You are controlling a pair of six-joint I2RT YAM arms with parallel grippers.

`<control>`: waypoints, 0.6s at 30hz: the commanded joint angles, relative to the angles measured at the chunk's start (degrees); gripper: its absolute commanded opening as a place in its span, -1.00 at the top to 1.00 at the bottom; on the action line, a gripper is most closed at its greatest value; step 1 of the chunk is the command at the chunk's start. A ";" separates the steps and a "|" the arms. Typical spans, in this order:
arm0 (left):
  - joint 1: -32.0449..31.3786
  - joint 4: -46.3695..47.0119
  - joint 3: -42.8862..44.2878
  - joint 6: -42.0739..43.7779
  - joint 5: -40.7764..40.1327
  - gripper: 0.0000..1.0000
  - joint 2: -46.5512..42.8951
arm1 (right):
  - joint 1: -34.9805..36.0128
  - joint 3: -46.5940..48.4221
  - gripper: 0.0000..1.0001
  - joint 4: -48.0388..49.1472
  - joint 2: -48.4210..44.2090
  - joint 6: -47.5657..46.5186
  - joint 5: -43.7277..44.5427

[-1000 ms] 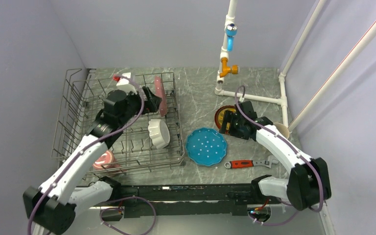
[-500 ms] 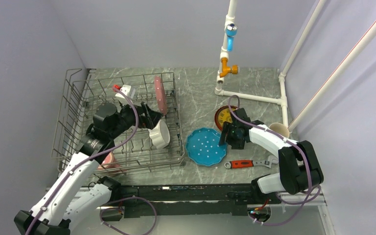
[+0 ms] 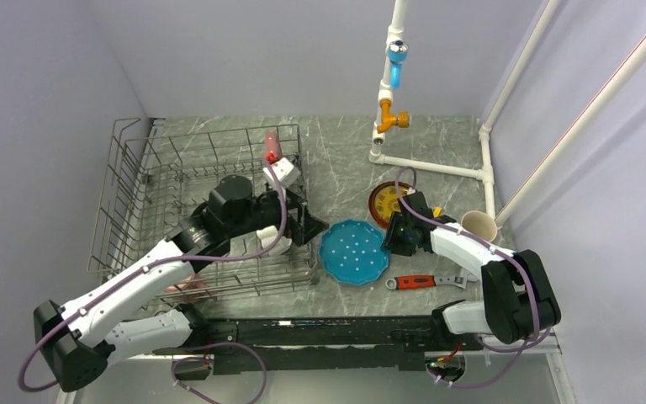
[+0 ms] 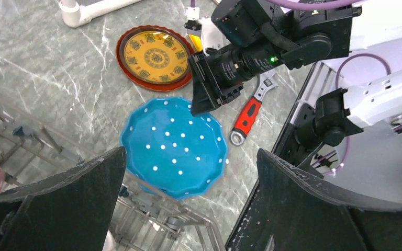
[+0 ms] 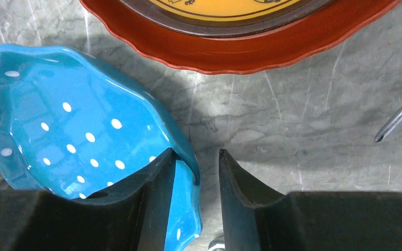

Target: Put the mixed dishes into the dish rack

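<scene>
The blue plate (image 3: 353, 252) with white dots lies on the marble table right of the dish rack (image 3: 135, 181). My right gripper (image 3: 389, 240) straddles its right rim. In the right wrist view, one finger (image 5: 157, 183) rests inside the blue plate (image 5: 73, 130). The other finger stands just outside the rim with a small gap, so the gripper (image 5: 196, 157) is open. My left gripper (image 4: 188, 209) hangs wide open and empty over the rack's right edge, above the blue plate (image 4: 172, 146). The red-brown plate (image 3: 385, 202) and the cream cup (image 3: 479, 225) sit further right.
A pink plate (image 3: 271, 146) stands in the rack's back right, and a white bowl (image 3: 261, 244) lies under my left arm. A red-handled wrench (image 3: 420, 282) lies in front of the blue plate. A screwdriver shaft (image 5: 398, 117) shows on the right. White pipework (image 3: 429, 164) stands behind.
My left arm swung from the rack's back to its right edge, still open. My right gripper dropped from the red-brown plate to the blue plate's rim and narrowed its jaws.
</scene>
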 commanded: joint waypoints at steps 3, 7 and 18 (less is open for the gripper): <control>-11.36 -4.65 9.28 10.06 -13.60 -0.99 6.13 | 0.62 -1.37 0.29 0.56 0.71 0.86 1.66; -19.09 -9.22 13.64 15.54 -24.06 -0.99 10.99 | 1.04 -1.83 0.38 1.55 0.72 1.10 1.67; -27.31 -7.05 15.98 16.15 -25.83 -0.99 20.90 | 1.06 1.11 1.00 -6.18 -4.94 -0.61 2.00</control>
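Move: The blue polka-dot plate has its right rim already between the right hand's parted fingers; its middle lies about 9 cm to that hand's left, 1 cm nearer the base and 2 cm lower. From that hand the yellow-brown plate is some 11 cm ahead, straight on, and the wrench 8 cm back and 7 cm right. The blue plate lies roughly 10 cm right, 2 cm ahead and 27 cm below the left hand, with the white bowl about 8 cm left, 2 cm ahead and 24 cm below. The blue plate's right rim gets pinched as the right fingers close from under half open to nearly shut, that hand otherwise almost in place, easing about 1 cm left and slightly up at the last. The left hand, empty and wide open, swings some 8 cm right, also back and then down about 4 cm each, towards the plate, its wrist tipping the fingers further downwards. ##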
